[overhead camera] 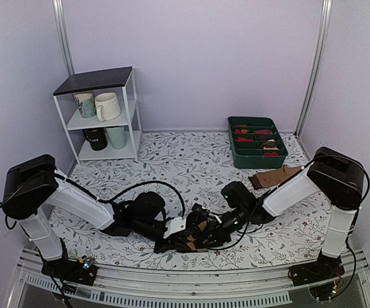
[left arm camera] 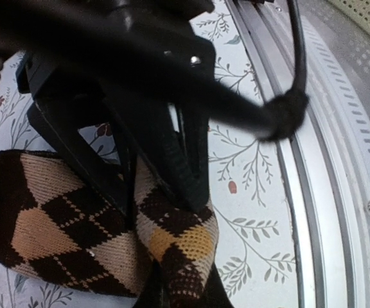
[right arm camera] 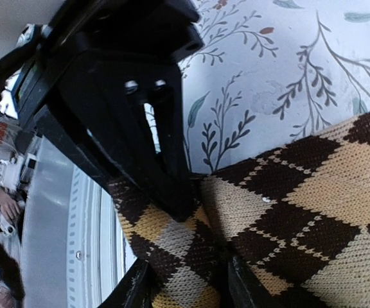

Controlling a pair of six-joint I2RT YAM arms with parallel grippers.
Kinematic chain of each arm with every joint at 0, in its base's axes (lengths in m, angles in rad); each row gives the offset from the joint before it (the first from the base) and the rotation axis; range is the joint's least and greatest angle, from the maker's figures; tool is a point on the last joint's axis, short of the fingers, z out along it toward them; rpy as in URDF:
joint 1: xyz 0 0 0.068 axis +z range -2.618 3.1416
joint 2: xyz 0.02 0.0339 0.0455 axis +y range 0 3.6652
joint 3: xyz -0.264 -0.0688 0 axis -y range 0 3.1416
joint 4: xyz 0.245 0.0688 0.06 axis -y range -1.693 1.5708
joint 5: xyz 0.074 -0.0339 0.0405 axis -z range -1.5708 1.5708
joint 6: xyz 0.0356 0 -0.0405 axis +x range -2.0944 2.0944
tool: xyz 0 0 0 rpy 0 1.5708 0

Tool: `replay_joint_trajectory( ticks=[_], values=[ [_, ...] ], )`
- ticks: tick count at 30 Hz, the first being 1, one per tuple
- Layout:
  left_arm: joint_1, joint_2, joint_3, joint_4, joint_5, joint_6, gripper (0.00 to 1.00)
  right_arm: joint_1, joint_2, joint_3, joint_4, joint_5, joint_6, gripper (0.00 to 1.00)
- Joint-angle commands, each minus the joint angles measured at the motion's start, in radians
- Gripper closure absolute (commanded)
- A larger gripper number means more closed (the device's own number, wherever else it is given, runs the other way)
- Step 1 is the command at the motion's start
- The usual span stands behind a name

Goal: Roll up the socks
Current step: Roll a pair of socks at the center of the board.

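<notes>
The socks [overhead camera: 194, 239] are dark brown with tan-orange argyle diamonds and lie bunched near the table's front edge, between both arms. My left gripper [overhead camera: 185, 232] is shut on a fold of them [left arm camera: 180, 292]. The left wrist view shows the rest of the fabric [left arm camera: 56, 224] spreading to the left. My right gripper [overhead camera: 205, 226] meets it from the other side. Its fingers [right arm camera: 133, 285] stand apart with a narrow sock fold [right arm camera: 185, 256] between them. In the right wrist view, the left gripper's black fingers [right arm camera: 178, 192] press into the same fold.
A white shelf [overhead camera: 133, 109] holding mugs stands at the back left. A green tray [overhead camera: 233, 151] of small red bundles sits at the back right, with a tan sock with a dark cuff [overhead camera: 275, 176] in front of it. A metal rail [overhead camera: 191, 282] runs along the near edge.
</notes>
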Motion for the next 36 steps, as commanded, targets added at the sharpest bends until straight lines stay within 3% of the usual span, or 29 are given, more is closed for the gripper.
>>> replay_joint_trajectory(
  ticks=[1, 7, 12, 26, 36],
  values=[
    [0.0, 0.05, 0.028, -0.057, 0.029, -0.073, 1.0, 0.012, -0.043, -0.051, -0.157, 0.258, 0.029, 0.58],
    [0.06, 0.11, 0.007, -0.061, 0.1, -0.206, 1.0, 0.02, -0.362, -0.234, 0.118, 0.487, 0.001, 0.51],
    [0.089, 0.156, -0.019, -0.036, 0.158, -0.276, 1.0, 0.104, -0.5, -0.393, 0.308, 0.581, -0.214, 0.48],
    [0.121, 0.201, -0.025, -0.058, 0.196, -0.317, 1.0, 0.291, -0.303, -0.277, 0.3, 0.745, -0.36, 0.44],
    [0.125, 0.214, -0.022, -0.061, 0.202, -0.322, 1.0, 0.308, -0.252, -0.265, 0.31, 0.742, -0.349, 0.47]
  ],
)
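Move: The rolled part of the socks lies crosswise between my hands. Its middle is about 3 cm to the left of my right hand, level with it front to back and in height, and its right end is between my loosening right fingers. The flat, unrolled part starts just ahead, its middle some 6 cm forward and 2 cm left, a little lower. From my left hand, shut on the left end, the roll's middle is about 3 cm to the right. I open my right fingers to about half and free them from the roll's right end, going forward, right and up, some 5 cm to the right at most. Then I draw back and come down left to straddle that end again, rolling the wrist about 50 degrees, fingertips swinging forward. My left hand keeps its pinch on the left end and twists it some 20 degrees, top going forward, easing forward and down a centimetre. ##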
